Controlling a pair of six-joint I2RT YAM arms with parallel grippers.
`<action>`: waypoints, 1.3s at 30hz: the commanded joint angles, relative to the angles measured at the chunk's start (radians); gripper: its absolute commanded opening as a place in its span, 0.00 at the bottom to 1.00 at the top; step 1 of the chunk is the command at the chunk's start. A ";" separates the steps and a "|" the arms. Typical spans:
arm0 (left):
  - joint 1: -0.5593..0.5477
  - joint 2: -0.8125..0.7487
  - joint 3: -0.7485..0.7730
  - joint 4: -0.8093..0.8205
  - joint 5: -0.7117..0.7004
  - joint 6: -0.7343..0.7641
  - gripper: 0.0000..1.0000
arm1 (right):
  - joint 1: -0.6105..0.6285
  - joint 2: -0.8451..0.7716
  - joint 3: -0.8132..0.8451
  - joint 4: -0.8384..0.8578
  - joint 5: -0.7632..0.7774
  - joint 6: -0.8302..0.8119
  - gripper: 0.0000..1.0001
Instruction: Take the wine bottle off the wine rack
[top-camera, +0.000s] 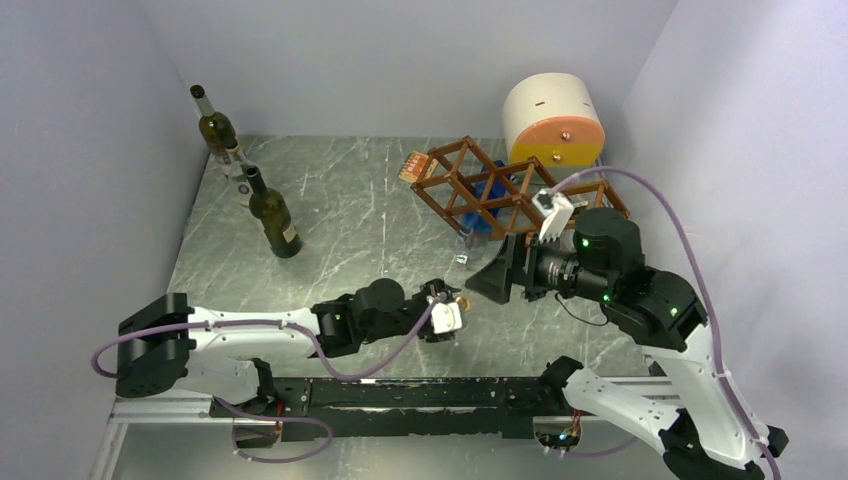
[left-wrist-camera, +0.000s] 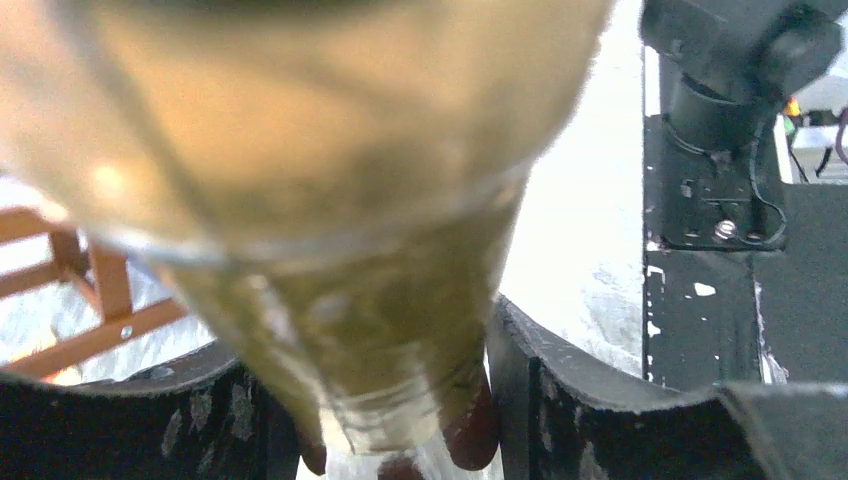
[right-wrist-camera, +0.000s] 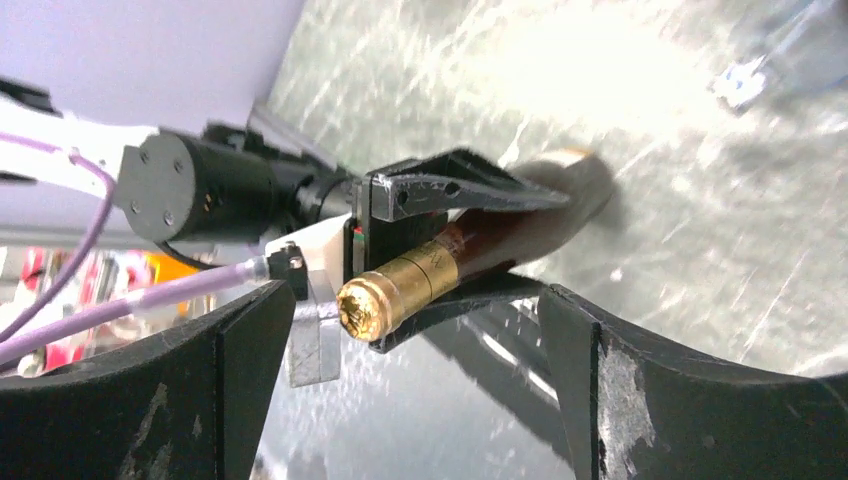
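Note:
The wine bottle (right-wrist-camera: 430, 275), dark with a gold foil cap, is held above the table by the neck in my left gripper (right-wrist-camera: 500, 240), which is shut on it. In the left wrist view the bottle (left-wrist-camera: 340, 200) fills the frame between the fingers (left-wrist-camera: 580, 400). From above, only its gold tip (top-camera: 463, 300) shows past the left gripper (top-camera: 452, 300). My right gripper (right-wrist-camera: 410, 380) stands open, higher than the cap and not touching it. From above, it (top-camera: 495, 278) faces the left gripper. The reddish-brown wine rack (top-camera: 480, 185) lies behind them, with a corner (left-wrist-camera: 100, 300) in the left wrist view.
Two dark bottles (top-camera: 215, 125) (top-camera: 272, 212) stand upright at the back left. A cream-and-orange cylinder (top-camera: 555, 120) sits behind the rack, and a blue object (top-camera: 490, 200) lies under the lattice. Grey walls close in the table on three sides.

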 joint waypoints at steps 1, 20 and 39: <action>0.045 -0.106 0.006 0.114 -0.138 -0.117 0.07 | 0.001 -0.008 0.076 0.116 0.199 -0.009 0.98; 0.376 -0.388 0.216 -0.465 -0.532 -0.599 0.07 | 0.001 -0.034 0.011 0.120 0.418 -0.049 0.98; 0.999 -0.655 0.132 -0.649 -0.796 -0.616 0.07 | 0.001 -0.002 -0.054 0.181 0.405 -0.109 0.99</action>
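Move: The bare tabletop the held wine bottle goes to lies about 38 cm left of the left hand, 12 cm ahead and 19 cm down. Just beyond this spot the green bottle stands, some 20 cm ahead and 38 cm left of the hand; the clear standing bottle is 12 cm past that green bottle and 9 cm farther left. The rack bottle lies roughly 21 cm ahead of the right hand, 2 cm right and 29 cm below. Keep the left fingers closed on the bottle's neck and carry it forward and left, then almost straight left, some 40 cm left and 14 forward in all, rising about 7 cm while the hand swings counter-clockwise from pointing right to pointing forward. Bring the open, empty right gripper about 7 cm forward towards the rack, arcing up 6 cm and back down, and turning slightly clockwise. ##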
